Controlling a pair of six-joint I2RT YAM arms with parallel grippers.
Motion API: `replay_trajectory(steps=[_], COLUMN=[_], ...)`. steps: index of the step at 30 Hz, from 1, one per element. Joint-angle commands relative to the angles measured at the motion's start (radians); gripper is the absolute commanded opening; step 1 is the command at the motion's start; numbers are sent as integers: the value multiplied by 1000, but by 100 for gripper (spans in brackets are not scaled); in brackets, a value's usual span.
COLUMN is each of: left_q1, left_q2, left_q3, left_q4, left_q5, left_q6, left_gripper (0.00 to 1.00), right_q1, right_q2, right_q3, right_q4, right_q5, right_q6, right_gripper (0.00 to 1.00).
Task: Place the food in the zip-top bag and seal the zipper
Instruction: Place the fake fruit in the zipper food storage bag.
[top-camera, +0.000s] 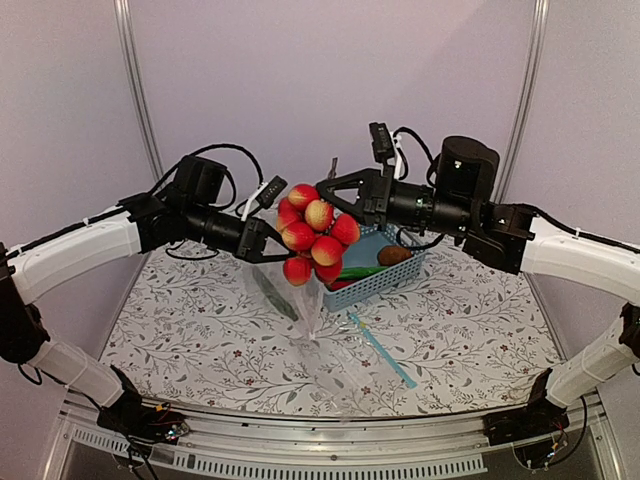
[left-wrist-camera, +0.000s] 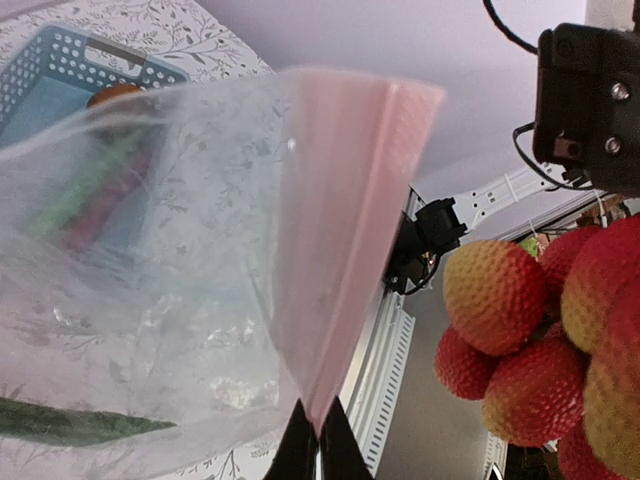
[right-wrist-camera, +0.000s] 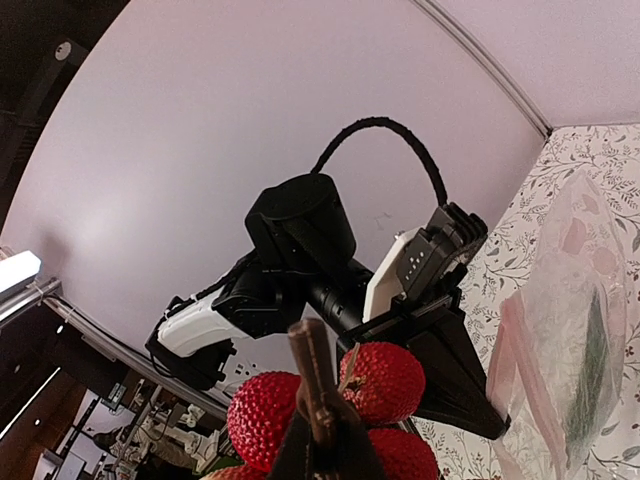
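My left gripper (top-camera: 272, 248) (left-wrist-camera: 318, 440) is shut on the pale pink zipper (left-wrist-camera: 340, 250) and holds the clear zip-top bag (top-camera: 292, 305) (right-wrist-camera: 560, 380) up by its mouth. One long green vegetable (top-camera: 275, 290) (left-wrist-camera: 80, 422) (right-wrist-camera: 590, 370) lies inside the bag. My right gripper (top-camera: 324, 190) (right-wrist-camera: 325, 440) is shut on the brown stem (right-wrist-camera: 312, 370) of the red-yellow fruit bunch (top-camera: 316, 236) (left-wrist-camera: 530, 330), which hangs in the air just right of the bag's mouth. The brown lump (top-camera: 393, 255), another green vegetable (top-camera: 360, 272) and the red chili (top-camera: 340, 285) lie in the blue basket (top-camera: 395, 280).
The blue basket stands at the back middle of the floral tablecloth (top-camera: 180, 320). A second clear bag with a teal-blue strip (top-camera: 385, 352) lies flat in front of the basket. The purple wall (top-camera: 320, 80) rises behind.
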Motion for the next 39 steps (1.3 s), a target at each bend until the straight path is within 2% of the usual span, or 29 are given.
replay_trajectory(steps=[1, 10, 17, 25, 33, 39], left_q1=[9, 3, -11, -27, -53, -84], left_q2=[-31, -71, -103, -92, -73, -56], left_q3=[-15, -10, 20, 28, 47, 48], left_q4=[108, 183, 207, 208, 163, 139], left_q5=[48, 119, 145, 166, 194, 199], left_q6=[-122, -350, -449, -471, -435, -416], left_gripper=[0, 0, 0, 0, 0, 0], right_q1=[9, 13, 29, 41, 41, 42], right_q2=[16, -27, -83, -118, -114, -103], right_q3=[-59, -129, -138, -110, -52, -17], right_q4=[185, 171, -2, -164, -277, -275], right_q5=[15, 79, 214, 344, 481, 494], right_q6=[59, 16, -110, -233, -252, -251], right_gripper=[0, 0, 0, 0, 0, 0])
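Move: The right hand already holds the fake fruit bunch by its stem, and the bag mouth it is bound for lies about 14 cm below it, 3 cm ahead and 2 cm left. The blue basket is some 15 cm ahead, 11 cm right and 37 cm down. From the left hand, already pinching the mouth's edge, the bunch is about 5 cm right, 3 cm back and 5 cm above, and the bagged cucumber 2 cm ahead, 5 cm left, 20 cm below. Left lifts the pinched bag mouth about 7 cm as right hand carries the fruit right, down, forward. ##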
